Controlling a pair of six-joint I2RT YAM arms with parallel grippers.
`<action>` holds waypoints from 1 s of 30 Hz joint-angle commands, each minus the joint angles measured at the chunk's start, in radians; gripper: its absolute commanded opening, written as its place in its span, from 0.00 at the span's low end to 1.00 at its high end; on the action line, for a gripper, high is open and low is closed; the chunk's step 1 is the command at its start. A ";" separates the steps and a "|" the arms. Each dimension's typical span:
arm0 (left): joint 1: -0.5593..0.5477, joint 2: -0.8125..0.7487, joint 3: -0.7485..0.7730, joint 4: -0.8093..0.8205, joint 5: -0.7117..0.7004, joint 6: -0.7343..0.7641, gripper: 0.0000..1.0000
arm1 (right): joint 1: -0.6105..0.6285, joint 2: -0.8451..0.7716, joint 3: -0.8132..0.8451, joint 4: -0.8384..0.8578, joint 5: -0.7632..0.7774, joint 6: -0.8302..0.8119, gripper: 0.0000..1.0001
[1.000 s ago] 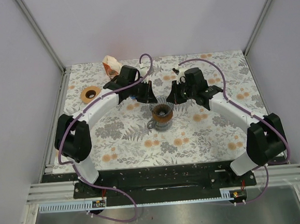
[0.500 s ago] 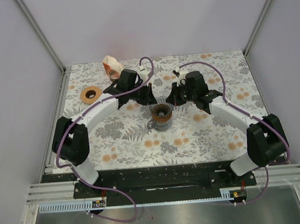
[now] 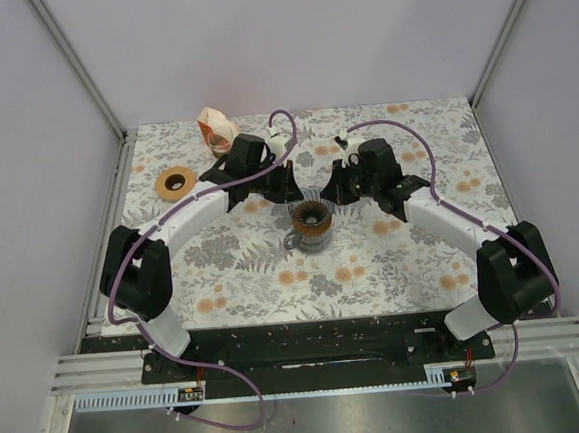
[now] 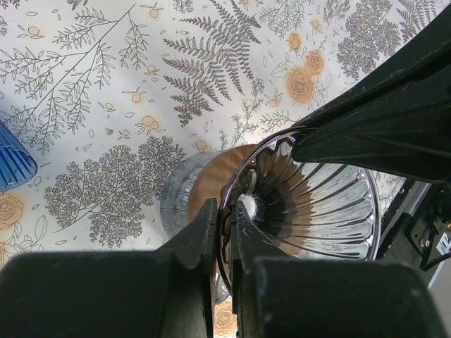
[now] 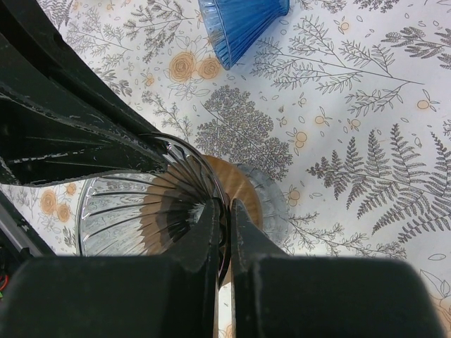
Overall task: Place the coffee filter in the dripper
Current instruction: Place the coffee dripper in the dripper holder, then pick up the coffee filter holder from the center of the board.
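Note:
The dripper stands mid-table: a clear ribbed glass cone on a wooden collar with a glass base. My left gripper is shut on the cone's rim from the left side. My right gripper is shut on the rim from the opposite side. In the top view the two grippers face each other over the cone. Inside, the cone shows only glass ribs. A white-and-orange folded paper piece, the coffee filter as far as I can tell, lies at the back left, away from both grippers.
A blue ribbed cone lies on its side on the floral cloth close behind the dripper, also at the left edge of the left wrist view. A brown ring sits at the left. Walls enclose the table on three sides.
Both arms have shifted slightly around the dripper. The grips on its rim have stayed shut and the dripper has kept its place.

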 commanded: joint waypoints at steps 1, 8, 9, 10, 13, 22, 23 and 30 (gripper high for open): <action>-0.040 0.068 -0.005 -0.134 -0.070 0.064 0.00 | 0.038 0.022 -0.008 -0.168 0.084 -0.052 0.00; -0.038 0.032 0.158 -0.218 -0.070 0.094 0.29 | 0.038 -0.009 0.073 -0.195 0.069 -0.033 0.14; -0.038 0.032 0.176 -0.229 -0.071 0.099 0.33 | 0.038 -0.010 0.082 -0.198 0.069 -0.030 0.16; -0.038 0.031 0.192 -0.238 -0.076 0.102 0.36 | 0.037 -0.013 0.093 -0.200 0.064 -0.032 0.18; -0.037 0.023 0.226 -0.255 -0.076 0.107 0.47 | 0.038 -0.016 0.118 -0.214 0.073 -0.037 0.23; -0.015 0.008 0.325 -0.313 -0.090 0.116 0.63 | 0.038 -0.032 0.165 -0.241 0.044 -0.040 0.41; -0.005 0.006 0.341 -0.318 -0.094 0.113 0.65 | 0.038 -0.035 0.176 -0.241 0.040 -0.040 0.46; 0.123 0.020 0.465 -0.309 -0.318 0.012 0.70 | 0.038 -0.078 0.228 -0.261 0.029 -0.047 0.66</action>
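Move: Both hands still pinch the clear dripper by opposite sides of its rim. Its cone already sits in the dripper holder, whose middle is about 2 cm back, 4 cm right and 5 cm below the left hand, or 2 cm back, 4 cm left and 5 cm below the right. The glass carafe stands under the holder, about 10 cm below both hands. From the left hand, the blue dripper lies some 9 cm ahead, 5 cm left and 11 cm down. Both hands let go of the clear dripper's rim, their fingers spreading to about two-thirds open while they ease back 1 to 1.5 cm, the left hand a little sooner and quicker than the right. The left hand then climbs away from the dripper about 7 cm, speeding up and swinging some 4 cm forward and 3 cm left at the last, while the right only rises about 2.5 cm and stays close over the rim with open fingers. ##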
